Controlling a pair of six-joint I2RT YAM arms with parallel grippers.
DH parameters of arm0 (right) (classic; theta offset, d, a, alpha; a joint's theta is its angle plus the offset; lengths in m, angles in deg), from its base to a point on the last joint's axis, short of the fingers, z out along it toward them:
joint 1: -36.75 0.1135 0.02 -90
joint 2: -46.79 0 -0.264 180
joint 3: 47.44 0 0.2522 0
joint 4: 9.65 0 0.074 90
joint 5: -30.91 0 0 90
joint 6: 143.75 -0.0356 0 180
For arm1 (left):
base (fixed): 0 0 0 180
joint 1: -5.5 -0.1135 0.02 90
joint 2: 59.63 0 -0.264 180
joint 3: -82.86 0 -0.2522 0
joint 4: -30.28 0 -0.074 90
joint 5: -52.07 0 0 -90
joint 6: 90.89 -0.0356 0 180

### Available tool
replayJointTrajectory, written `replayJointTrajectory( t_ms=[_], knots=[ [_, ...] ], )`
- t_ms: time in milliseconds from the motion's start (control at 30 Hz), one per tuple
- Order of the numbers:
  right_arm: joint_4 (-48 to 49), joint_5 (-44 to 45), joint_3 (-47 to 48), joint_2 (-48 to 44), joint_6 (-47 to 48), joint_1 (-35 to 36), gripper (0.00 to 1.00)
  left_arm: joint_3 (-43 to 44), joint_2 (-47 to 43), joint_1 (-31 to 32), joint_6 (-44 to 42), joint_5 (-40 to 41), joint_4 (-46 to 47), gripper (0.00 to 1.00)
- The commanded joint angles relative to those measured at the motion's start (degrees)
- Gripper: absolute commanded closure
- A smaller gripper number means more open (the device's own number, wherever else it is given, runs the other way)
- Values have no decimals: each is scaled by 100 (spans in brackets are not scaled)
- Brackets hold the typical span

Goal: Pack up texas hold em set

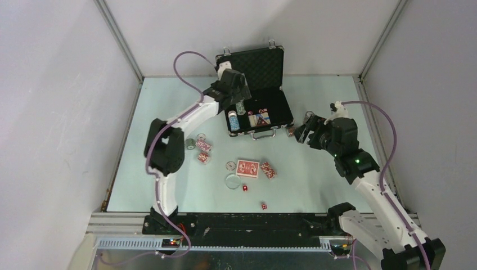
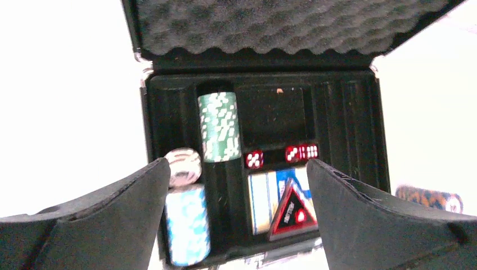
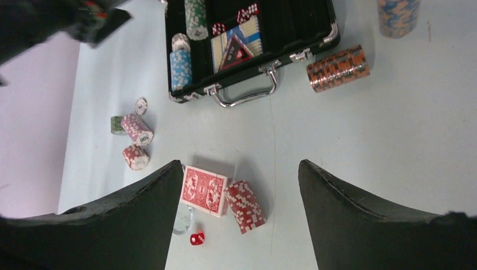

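Observation:
The black briefcase [image 1: 279, 110] lies open at the back with its foam lid [image 1: 259, 66] upright. In its tray lie a green chip stack [image 2: 219, 126], a blue stack [image 2: 187, 225], a pale chip [image 2: 183, 166], red dice [image 2: 254, 159] and a card box [image 2: 284, 202]. My left gripper [image 2: 236, 169] hovers open over the tray's left part [image 1: 239, 102], holding nothing. My right gripper [image 1: 301, 135] is open beside the case's right front corner, above the table [image 3: 241, 169]. Red-backed cards [image 1: 247, 167], a red chip stack [image 1: 268, 170], a clear disc [image 1: 232, 180] and two red dice [image 1: 245, 188] lie on the mat.
Pink chip stacks [image 3: 138, 129] and a green one [image 3: 117, 125] lie left of the case's silver handle [image 3: 247, 95]. An orange stack [image 3: 337, 68] lies on its side right of the handle, and a blue-orange stack [image 3: 398, 16] stands beyond. White walls enclose the mat.

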Motion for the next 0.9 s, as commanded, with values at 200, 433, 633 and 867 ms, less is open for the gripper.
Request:
replayJointTrajectory(
  t_ms=[200, 433, 633, 867],
  knots=[
    [168, -680, 193, 829, 827, 80, 2, -3487, -3502, -24, -686, -319, 1034, 0],
    [253, -347, 392, 1449, 1222, 645, 0, -5420, -5157, -25, -530, -689, 1489, 0],
    [300, -55, 402, 1750, 1181, 1247, 0, -6275, -6104, -25, -463, -867, 1392, 0],
    [139, 147, 405, 1974, 1323, 1641, 0, -7287, -7126, -25, -562, -1081, 2026, 0]
  ],
)
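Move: For the left hand, open over the case, the short red stack lies about 22 cm back, 15 cm left and 11 cm below; the magenta stack is some 6 cm farther out from that stack, the green stack also 6 cm farther out and 6 cm left of it. For the right hand, the tall red stack lies about 10 cm left, 5 cm back and 18 cm below, with the card deck 8 cm farther left, level with it. The left hand, already open, lifts about 6 cm clear of the case, swings some 23 cm back and 11 cm left, and sinks to its starting height near the short red and magenta stacks. Meanwhile the right hand sinks about 9 cm and goes 8 cm left towards the tall red stack, opening its fingers fully and turning some 20 degrees counter-clockwise, touching nothing. ##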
